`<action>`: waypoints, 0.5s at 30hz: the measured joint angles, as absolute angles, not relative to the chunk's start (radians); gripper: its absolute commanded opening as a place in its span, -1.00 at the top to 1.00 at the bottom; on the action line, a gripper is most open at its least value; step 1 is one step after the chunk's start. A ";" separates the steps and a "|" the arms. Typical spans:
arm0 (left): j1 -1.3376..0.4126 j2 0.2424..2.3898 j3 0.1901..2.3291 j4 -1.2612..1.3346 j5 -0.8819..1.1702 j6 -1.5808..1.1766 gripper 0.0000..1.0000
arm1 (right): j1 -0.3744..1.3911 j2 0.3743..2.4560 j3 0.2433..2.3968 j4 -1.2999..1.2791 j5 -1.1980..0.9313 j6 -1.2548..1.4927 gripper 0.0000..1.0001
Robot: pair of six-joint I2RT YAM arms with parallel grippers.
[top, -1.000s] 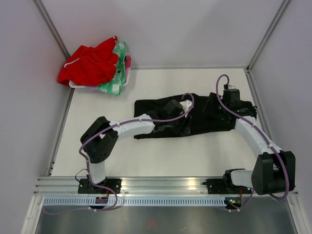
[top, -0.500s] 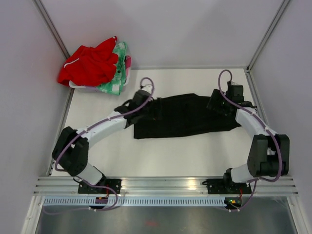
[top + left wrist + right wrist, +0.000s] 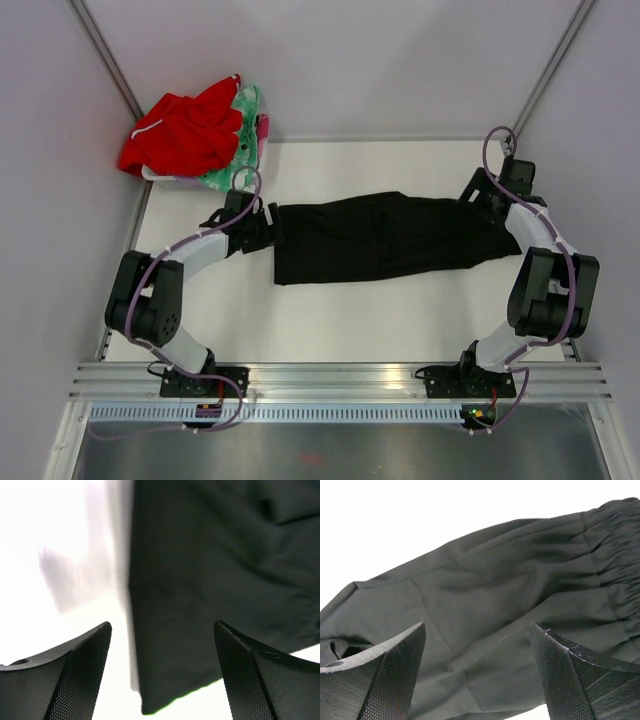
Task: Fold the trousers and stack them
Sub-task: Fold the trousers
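The black trousers (image 3: 380,238) lie flat and lengthwise across the middle of the white table (image 3: 330,325). My left gripper (image 3: 264,226) is at their left end and stands open. In the left wrist view, its jaws (image 3: 162,625) straddle a corner of the trousers (image 3: 210,555) without touching it. My right gripper (image 3: 482,194) hangs over the right end and is open too. The right wrist view shows wide jaws (image 3: 477,625) above the trousers (image 3: 495,580), with the gathered waistband (image 3: 615,535) to the upper right. Neither gripper holds anything.
A red garment (image 3: 180,130) and a green-and-pink cloth (image 3: 243,150) are heaped on a white tub (image 3: 160,175) at the back left corner. Grey walls (image 3: 60,200) close in the table on the left, back and right.
My left gripper has moved from the middle of the trousers to their left end and opened. The right gripper has swung back and to the right, over the waist end.
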State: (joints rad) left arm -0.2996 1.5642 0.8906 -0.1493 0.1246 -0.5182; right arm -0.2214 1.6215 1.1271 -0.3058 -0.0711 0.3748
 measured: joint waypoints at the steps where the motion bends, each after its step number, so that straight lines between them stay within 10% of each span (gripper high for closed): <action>1: -0.290 1.593 0.886 -0.140 0.138 -0.519 -0.72 | -0.220 1.621 1.122 -0.306 -0.074 0.371 -0.80; 10: -0.282 1.724 0.860 0.072 0.245 -0.553 -0.41 | -0.215 1.621 1.079 -0.312 -0.103 0.358 -0.78; 15: -0.282 1.787 0.857 0.190 0.308 -0.591 0.34 | -0.188 1.621 1.079 -0.313 -0.105 0.355 -0.78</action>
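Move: The left hand hangs beside the trousers' left edge: the spot it goes for is about 2 cm ahead, 2 cm to its right and 5 cm below. The near left corner is some 7 cm back and 2 cm to its right; the laundry basket stands about 20 cm ahead and 16 cm left. From the right hand, the waistband lies roughly level, 7 cm right and 8 cm below, the trousers' left edge some 45 cm left and 3 cm back. Down first, about 3 cm, the left hand sinks to the trousers' left edge, then slides right and forward low over it, rolling some 10 degrees so its left side drops, while the fingers close from nearly wide open to about half and pinch up the edge cloth. The right hand, staying open over the cloth near the waistband, eases about 2 cm left and 2 cm down, and slightly back. ##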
